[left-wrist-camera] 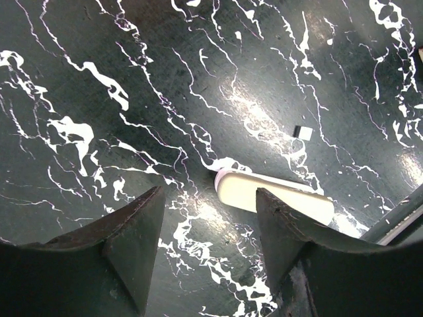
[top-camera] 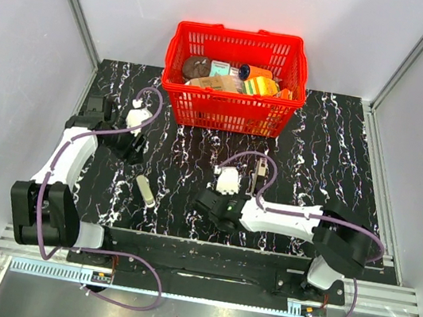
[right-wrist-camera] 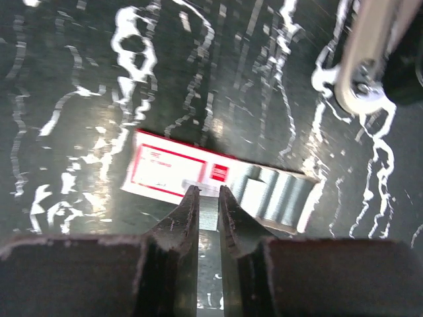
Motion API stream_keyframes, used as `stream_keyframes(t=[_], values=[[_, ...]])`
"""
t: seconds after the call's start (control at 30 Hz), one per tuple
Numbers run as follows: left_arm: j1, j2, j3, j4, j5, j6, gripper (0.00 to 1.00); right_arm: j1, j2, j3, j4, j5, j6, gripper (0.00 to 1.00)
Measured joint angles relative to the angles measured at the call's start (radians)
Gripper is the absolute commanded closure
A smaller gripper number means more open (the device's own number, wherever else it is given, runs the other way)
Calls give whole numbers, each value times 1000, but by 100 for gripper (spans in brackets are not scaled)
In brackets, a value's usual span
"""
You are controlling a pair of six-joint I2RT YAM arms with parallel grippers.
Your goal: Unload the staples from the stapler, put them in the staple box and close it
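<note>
A cream-white object lies flat on the black marbled table, between the two arms. In the left wrist view the object lies just past my open, empty left gripper, partly behind the right finger. In the top view the left gripper hangs to the upper left of the object. My right gripper is shut on a thin grey strip of staples. It holds the strip over a flat red-and-white staple box, whose open end shows rows of staples.
A red basket full of packets stands at the back centre. The stapler lies beside the right arm; it also shows in the right wrist view. A tiny white square lies beyond the cream-white object.
</note>
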Motion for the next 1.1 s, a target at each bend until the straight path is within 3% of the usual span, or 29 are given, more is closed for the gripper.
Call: stream_keyframes(t=[0.4,1.1], values=[[0,1,-6,-8,5,4,38,-22,-50,-78,-76,58,245,91],[0,3,-6,-8,5,11,38,-81,-71,-138,-71,58,294,90]])
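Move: The pinched staple strip is bound for the gray compartments at the right end of the red-and-white staple box, some 6 cm to the right hand's right, about 1 cm ahead and 3 cm below. The black stapler stands roughly 12 cm ahead and 9 cm right of that hand; the cream stapler lies about 20 cm left and 3 cm ahead. From the left hand the compartments are about 28 cm right, 11 cm back and 10 cm lower. Rightward along the staple box, from beside its printed label towards the compartments, the right hand carries the staple strip about 6 cm and sinks some 2 cm. Meanwhile the wrist turns nearly 20 degrees clockwise, bringing the hand square to the box; the fingers keep their pinch and the hand then holds still over the compartments. ##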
